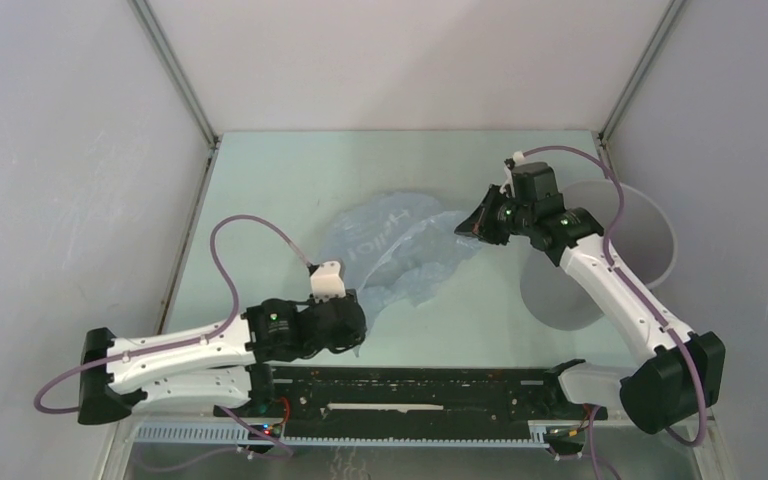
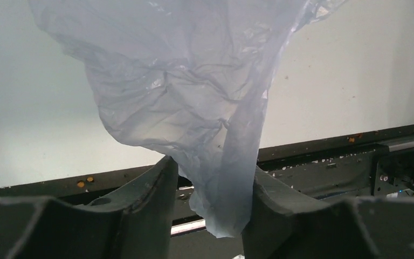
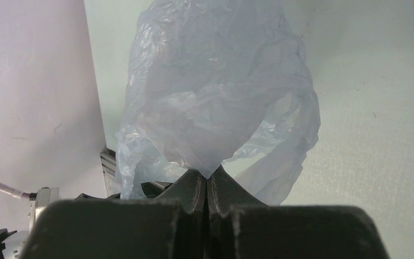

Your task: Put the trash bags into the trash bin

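Observation:
The trash bag (image 1: 400, 245), a thin pale blue wrinkled film, stretches across the middle of the table between both arms. My right gripper (image 1: 467, 228) is shut on its far right corner; in the right wrist view the film (image 3: 215, 97) fans out from the pinched tips of that gripper (image 3: 208, 174). My left gripper (image 1: 360, 322) sits at the bag's near left end. There a hanging flap (image 2: 221, 178) lies between the parted jaws of that gripper (image 2: 210, 164), touching the right finger, with a gap at the left one. The light grey trash bin (image 1: 655, 245) is at the right, partly hidden behind the right arm.
Grey enclosure walls (image 1: 70, 180) close in the table on the left, back and right. A black rail (image 1: 410, 385) with the arm bases runs along the near edge. Purple cables (image 1: 228, 250) loop above both arms.

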Motion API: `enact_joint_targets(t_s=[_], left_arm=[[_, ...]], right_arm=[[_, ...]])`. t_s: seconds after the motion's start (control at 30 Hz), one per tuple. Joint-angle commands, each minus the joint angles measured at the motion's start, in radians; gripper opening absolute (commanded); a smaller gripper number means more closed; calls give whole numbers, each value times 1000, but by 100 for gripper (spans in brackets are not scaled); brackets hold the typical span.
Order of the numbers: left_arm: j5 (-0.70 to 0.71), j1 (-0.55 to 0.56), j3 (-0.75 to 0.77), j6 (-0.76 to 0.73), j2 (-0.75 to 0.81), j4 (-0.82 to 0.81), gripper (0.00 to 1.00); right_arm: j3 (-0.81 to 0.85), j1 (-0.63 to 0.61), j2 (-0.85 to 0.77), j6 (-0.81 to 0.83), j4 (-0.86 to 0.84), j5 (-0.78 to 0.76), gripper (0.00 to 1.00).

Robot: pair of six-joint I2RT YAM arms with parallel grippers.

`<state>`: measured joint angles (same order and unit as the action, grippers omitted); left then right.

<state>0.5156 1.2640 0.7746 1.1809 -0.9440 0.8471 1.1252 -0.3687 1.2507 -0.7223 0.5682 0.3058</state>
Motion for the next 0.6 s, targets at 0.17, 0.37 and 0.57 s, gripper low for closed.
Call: enact_joint_targets(t_s=[0.17, 0.37, 0.57], left_arm=[[-139, -153, -41, -39, 107, 20, 12], [-477, -686, 9, -236, 76, -179, 0], [-681, -963, 582, -373, -341, -100, 0]], right_arm=[[10, -12, -46, 64, -1, -31, 0], [26, -5, 39, 30, -49, 5, 0], [310, 17, 194, 16, 10, 64, 0]])
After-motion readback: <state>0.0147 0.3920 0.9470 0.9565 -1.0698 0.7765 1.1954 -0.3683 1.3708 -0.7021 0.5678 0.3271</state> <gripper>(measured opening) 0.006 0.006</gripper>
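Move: The trash bag's near corner already hangs between the left gripper's half-open fingers, practically at the hand point. From there the bag's middle lies about 13 cm ahead, 6 cm to the right and some 6 cm lower. The right gripper, shut on the bag's right-hand edge, has that middle roughly 12 cm to its left, 3 cm back and 14 cm below. The trash bin's middle is some 23 cm to the right gripper's right, 6 cm back and 9 cm lower. Shut the left fingers fully on the trash bag's near corner, barely shifting at first, then sweep the pinched film quickly forward about 13 cm and left some 7 cm, rising slightly and turning the wrist counter-clockwise by about 25 degrees. Keep the right gripper's pinch, lifting a touch before easing forward and down a couple of centimetres. ##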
